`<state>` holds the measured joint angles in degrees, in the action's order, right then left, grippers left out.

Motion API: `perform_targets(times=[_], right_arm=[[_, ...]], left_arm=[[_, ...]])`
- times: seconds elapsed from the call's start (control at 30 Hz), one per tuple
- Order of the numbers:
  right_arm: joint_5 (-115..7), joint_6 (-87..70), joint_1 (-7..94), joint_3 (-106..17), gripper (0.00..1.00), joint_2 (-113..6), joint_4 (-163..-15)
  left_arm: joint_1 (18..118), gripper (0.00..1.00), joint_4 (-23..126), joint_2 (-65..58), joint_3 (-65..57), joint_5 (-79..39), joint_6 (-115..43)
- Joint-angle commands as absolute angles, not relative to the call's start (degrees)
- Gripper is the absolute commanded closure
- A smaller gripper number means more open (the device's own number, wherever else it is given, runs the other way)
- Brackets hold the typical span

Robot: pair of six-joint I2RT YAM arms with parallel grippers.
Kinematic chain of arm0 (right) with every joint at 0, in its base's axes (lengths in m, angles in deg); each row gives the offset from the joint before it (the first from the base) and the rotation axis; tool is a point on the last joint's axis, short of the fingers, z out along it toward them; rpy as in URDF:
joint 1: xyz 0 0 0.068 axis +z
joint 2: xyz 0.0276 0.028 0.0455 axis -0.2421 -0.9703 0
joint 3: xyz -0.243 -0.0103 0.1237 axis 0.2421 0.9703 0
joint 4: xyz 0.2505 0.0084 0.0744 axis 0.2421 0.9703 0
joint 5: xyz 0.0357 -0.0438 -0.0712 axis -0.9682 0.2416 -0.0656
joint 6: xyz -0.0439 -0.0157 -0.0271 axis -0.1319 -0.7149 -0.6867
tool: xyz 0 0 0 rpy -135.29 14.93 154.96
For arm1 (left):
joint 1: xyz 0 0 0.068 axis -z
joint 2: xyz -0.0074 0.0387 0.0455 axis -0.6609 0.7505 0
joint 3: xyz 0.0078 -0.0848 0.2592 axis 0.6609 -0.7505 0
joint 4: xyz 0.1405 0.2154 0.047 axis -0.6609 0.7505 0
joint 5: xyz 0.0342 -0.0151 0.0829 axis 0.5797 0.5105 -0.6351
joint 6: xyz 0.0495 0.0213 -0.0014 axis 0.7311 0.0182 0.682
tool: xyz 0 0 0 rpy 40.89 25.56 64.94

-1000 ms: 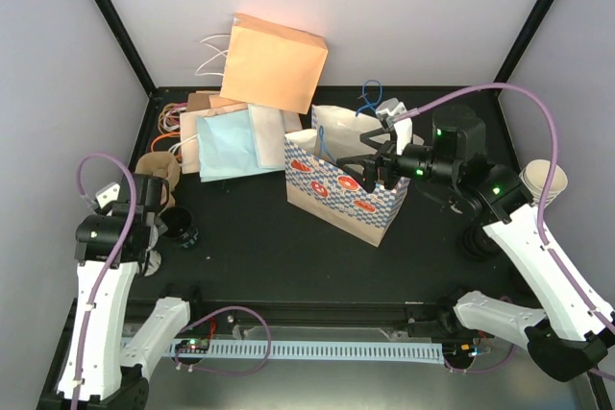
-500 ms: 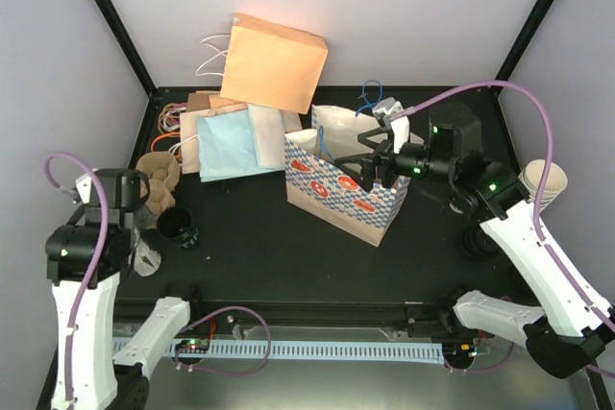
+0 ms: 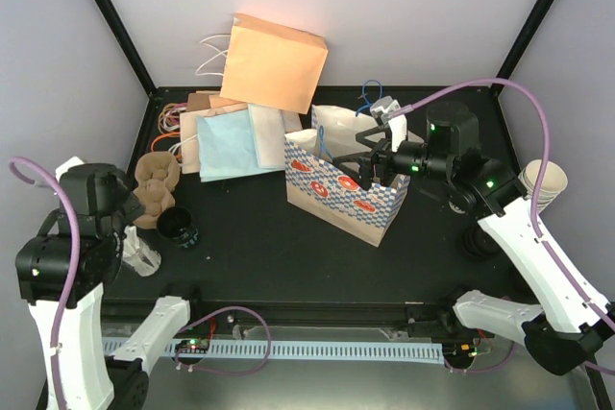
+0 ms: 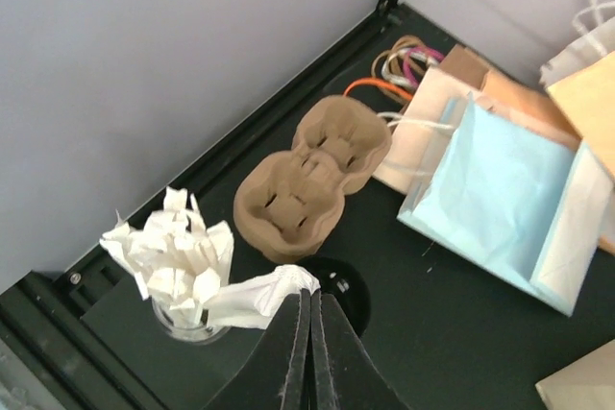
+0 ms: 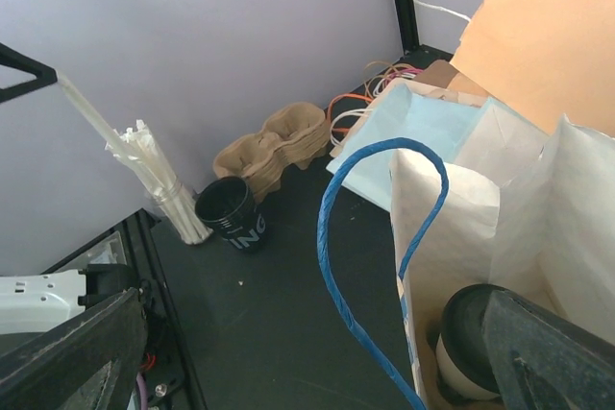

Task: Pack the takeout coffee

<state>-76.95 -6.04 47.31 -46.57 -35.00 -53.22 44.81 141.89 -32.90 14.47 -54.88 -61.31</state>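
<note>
The takeout coffee point(image 5: 463, 369), a cream cup with a dark lid, stands inside the blue-checked paper bag point(image 3: 338, 189). My right gripper point(image 5: 307, 362) is open at the bag's mouth point(image 5: 461, 199), and the bag's blue handle point(image 5: 332, 237) loops up between its fingers. At the far left, my left gripper point(image 4: 309, 295) is shut on the tip of a white paper-wrapped straw point(image 4: 255, 297). That straw rises out of the glass of wrapped straws point(image 4: 183, 271). In the right wrist view the straw point(image 5: 101, 127) slants up from the glass point(image 5: 181, 210).
A black cup point(image 3: 176, 226) and a brown cup carrier point(image 3: 157, 178) sit beside the straw glass point(image 3: 140, 253). Flat paper bags point(image 3: 240, 136) and an orange bag point(image 3: 277, 62) lie at the back. A stack of paper cups point(image 3: 543, 184) stands at the right edge.
My left arm has drawn back toward the near left corner, away from the black cup, pulling the straw up. The right arm has barely moved.
</note>
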Motion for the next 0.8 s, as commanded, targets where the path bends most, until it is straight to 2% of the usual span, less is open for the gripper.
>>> perform_targets(times=[0.0, 0.37, 0.5, 0.63, 0.77], right_arm=[[-78.2, -5.3, 47.5, -48.6, 0.02, -35.5, -53.3], [-78.5, -5.3, 47.6, -48.8, 0.02, -36.0, -52.9], [-78.5, -5.3, 47.6, -48.7, 0.02, -36.2, -52.9], [-78.4, -5.4, 47.6, -48.8, 0.02, -36.3, -52.8], [-77.6, -5.5, 47.6, -49.0, 0.02, -36.1, -52.5]], left_arm=[[44.5, 0.98, 142.5, -31.0, 21.2, -55.1, -59.3], [44.5, 0.96, 141.5, -27.5, 34.1, -57.1, -58.7], [44.5, 0.95, 136.7, -27.4, 37.8, -54.9, -57.4], [44.5, 0.95, 127.3, -30.1, 35.8, -47.5, -54.7], [44.5, 0.95, 112.7, -34.5, 27.9, -33.5, -52.2]])
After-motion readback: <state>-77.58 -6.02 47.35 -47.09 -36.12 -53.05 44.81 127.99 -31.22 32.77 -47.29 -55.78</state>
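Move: The left fingers already pinch a white straw, drawn partly up from the straw bunch, whose middle lies about 25 cm below, 6 cm ahead and 3 cm left. The black cup is 13 cm ahead, 3 cm right and 32 cm below. The paper bag stands roughly 17 cm ahead, 40 cm right and 23 cm lower. From the right hand, open at the bag, the bag's middle is about 8 cm ahead, 5 cm left and 25 cm below. The left hand climbs about 14 cm away from the straw bunch, fingertips tilting up some 30 degrees, lifting straw. ##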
